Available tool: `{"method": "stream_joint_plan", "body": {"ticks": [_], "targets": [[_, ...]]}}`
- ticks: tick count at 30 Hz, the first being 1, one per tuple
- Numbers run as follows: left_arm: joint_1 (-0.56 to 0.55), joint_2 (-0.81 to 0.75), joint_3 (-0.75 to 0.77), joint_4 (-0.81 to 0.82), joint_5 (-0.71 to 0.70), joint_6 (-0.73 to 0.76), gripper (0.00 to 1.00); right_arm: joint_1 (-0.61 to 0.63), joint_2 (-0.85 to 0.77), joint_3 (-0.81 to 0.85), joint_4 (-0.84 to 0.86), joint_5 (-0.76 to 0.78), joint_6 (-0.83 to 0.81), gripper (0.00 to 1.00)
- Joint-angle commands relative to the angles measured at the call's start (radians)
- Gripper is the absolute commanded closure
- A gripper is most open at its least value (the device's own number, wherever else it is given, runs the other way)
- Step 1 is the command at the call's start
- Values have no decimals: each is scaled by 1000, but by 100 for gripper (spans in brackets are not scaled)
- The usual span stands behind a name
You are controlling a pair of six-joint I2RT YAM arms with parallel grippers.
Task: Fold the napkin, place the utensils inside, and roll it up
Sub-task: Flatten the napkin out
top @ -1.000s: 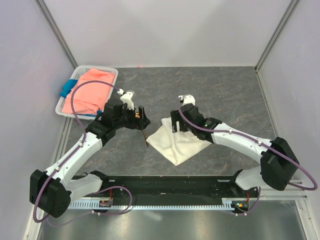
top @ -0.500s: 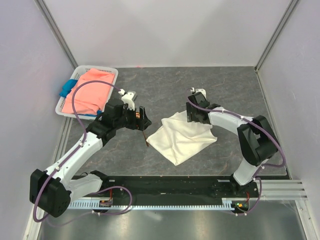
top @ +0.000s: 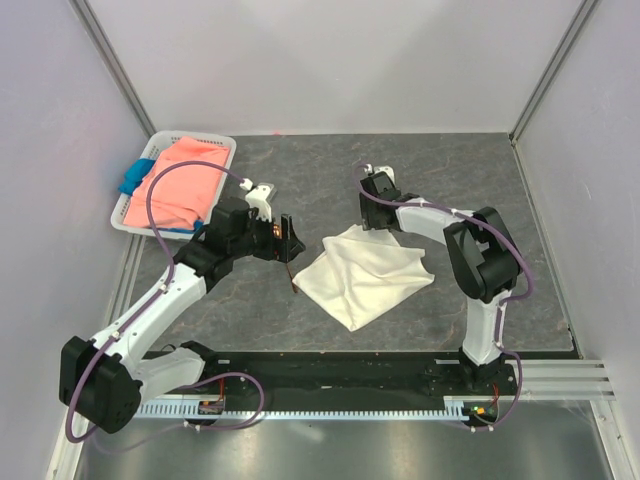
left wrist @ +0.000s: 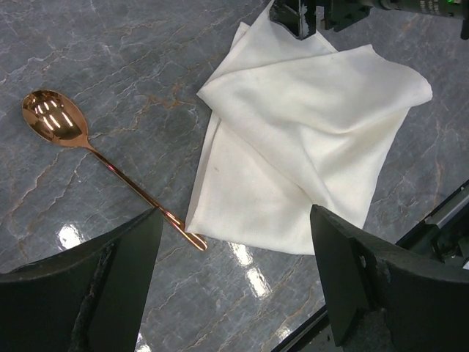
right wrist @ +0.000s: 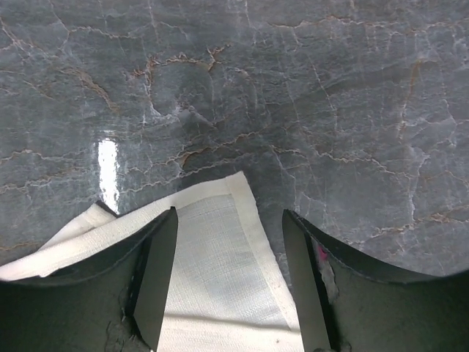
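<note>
The off-white napkin (top: 366,272) lies rumpled and partly folded over itself on the grey table; the left wrist view shows all but its far corner. The copper spoon (left wrist: 110,169) lies just left of it, with its handle end touching the napkin's left edge (top: 293,281). My right gripper (top: 370,215) is down at the napkin's far corner (right wrist: 220,249). That corner lies flat between the gripper's (right wrist: 231,286) parted fingers, unpinched. My left gripper (top: 287,242) hovers open above the spoon, left of the napkin, holding nothing.
A white basket (top: 218,145) stands at the far left with a salmon-pink cloth (top: 180,185) and a blue cloth (top: 132,180) in it. Grey walls enclose the table on three sides. The black mounting rail (top: 340,370) runs along the near edge.
My right arm has swung away from the napkin's middle to its far corner, and its jaws have narrowed. The napkin lies as it did before. The left arm has stayed put.
</note>
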Motion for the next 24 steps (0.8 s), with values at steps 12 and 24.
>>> {"method": "stream_joint_plan", "body": {"ticks": [12, 24], "targets": [[-25, -8, 47, -7, 34, -4, 11, -22, 59, 51, 22, -23, -15, 42], [-37, -17, 47, -7, 37, -4, 11, -56, 96, 44, 2, -123, -24, 65]]}}
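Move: The napkin's far corner lies just beyond the right fingertips, about 2 cm ahead of the hand, in line with it and 1 cm below. The napkin's middle is some 13 cm back and 5 cm to the left; the copper spoon lies about 25 cm left and 9 cm back. From the left hand, which takes no part, that far corner is roughly 17 cm ahead, 24 cm to the right and 16 cm down. The right hand creeps forward about 1.5 cm, close to the table and sinking slightly, so that its fingertips come to straddle the napkin's far corner, one on either side. As it goes, the fingers close from about two-thirds to some 40 percent open, still closing at the end with a slight roll of the wrist, and begin to pinch the corner between the tips. ##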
